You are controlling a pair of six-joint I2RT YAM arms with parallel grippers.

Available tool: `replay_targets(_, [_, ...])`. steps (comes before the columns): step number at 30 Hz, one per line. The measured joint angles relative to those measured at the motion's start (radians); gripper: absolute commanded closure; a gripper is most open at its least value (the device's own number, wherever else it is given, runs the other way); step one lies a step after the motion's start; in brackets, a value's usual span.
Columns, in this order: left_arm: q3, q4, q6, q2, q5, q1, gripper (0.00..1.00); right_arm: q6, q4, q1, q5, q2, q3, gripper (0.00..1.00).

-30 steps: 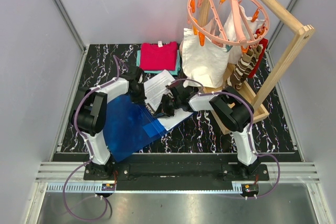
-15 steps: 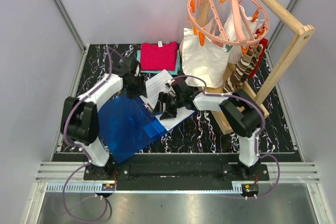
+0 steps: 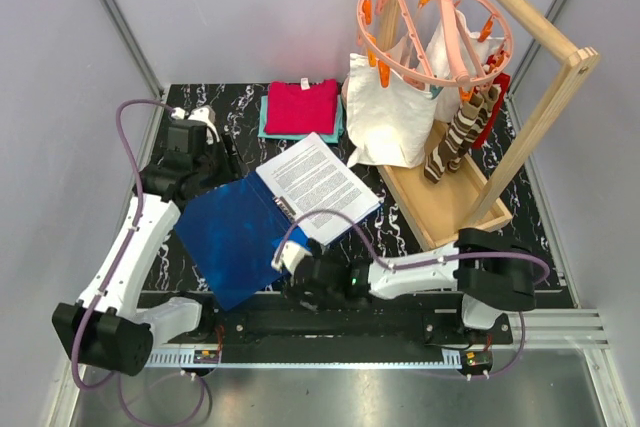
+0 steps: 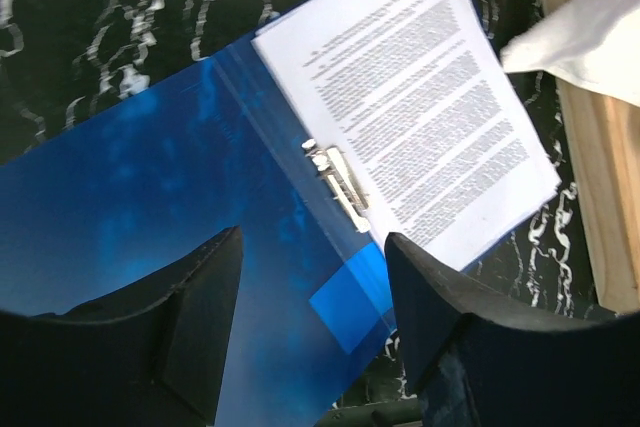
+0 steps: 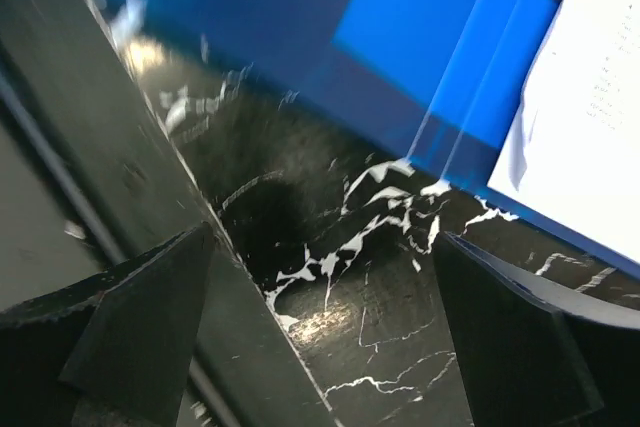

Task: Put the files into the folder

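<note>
The blue folder (image 3: 232, 235) lies open on the black marbled table. The files (image 3: 318, 185), white printed sheets, lie on its right half beside the metal spine clip (image 4: 338, 185). My left gripper (image 3: 212, 169) is open and empty, held above the folder's far left corner; its view shows the folder (image 4: 140, 197) and the files (image 4: 420, 117) below. My right gripper (image 3: 292, 267) is open and empty, low at the table's front edge by the folder's near corner (image 5: 430, 37); a sheet edge (image 5: 590, 137) shows in its view.
Folded red and teal clothes (image 3: 300, 107) lie at the back. A white cloth bag (image 3: 388, 115) and socks (image 3: 468, 127) hang from a pink peg hanger (image 3: 430, 27) on a wooden rack (image 3: 455, 202) at the right.
Both grippers have pulled away from the files: the left swung back to the far left, the right dropped to the front edge. The files now lie uncovered on the folder.
</note>
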Motion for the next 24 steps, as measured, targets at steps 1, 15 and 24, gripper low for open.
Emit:
replay_targets(1, [-0.018, -0.001, 0.0, -0.025, -0.011, 0.012, 0.37, -0.049, 0.015, 0.042, 0.062, 0.027, -0.013, 0.0])
replay_targets(15, [-0.08, -0.026, -0.011, -0.169, -0.038, 0.076, 0.36, -0.491, 0.307, 0.221, 0.386, 0.314, 0.135, 0.23])
replay_targets(24, [-0.071, -0.055, -0.016, -0.195, -0.035, 0.08, 0.36, -0.576, 0.386, 0.223, 0.352, 0.393, 0.259, 0.25])
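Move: The near edge of the folder's open blue cover has its middle about 9 cm to my right hand's left, roughly level fore and aft and 3 cm below. From that hand the blue pocket lies about 9 cm ahead and 4 left, the metal clip 18 ahead and 6 left, and the printed sheets 23 ahead, 1 right. From my left hand, the cover's near edge is 19 cm back, 7 right and 20 below. I sweep my right hand about 11 cm to the left, low along the cover's near edge towards its near corner, after an early dip of a couple of centimetres. As it goes I level and swing the fingers some 35 degrees, so they point more leftward, and narrow them slightly from wide open. My empty left hand, fingers parted, eases back and left about 5 cm in all, high above the cover. ##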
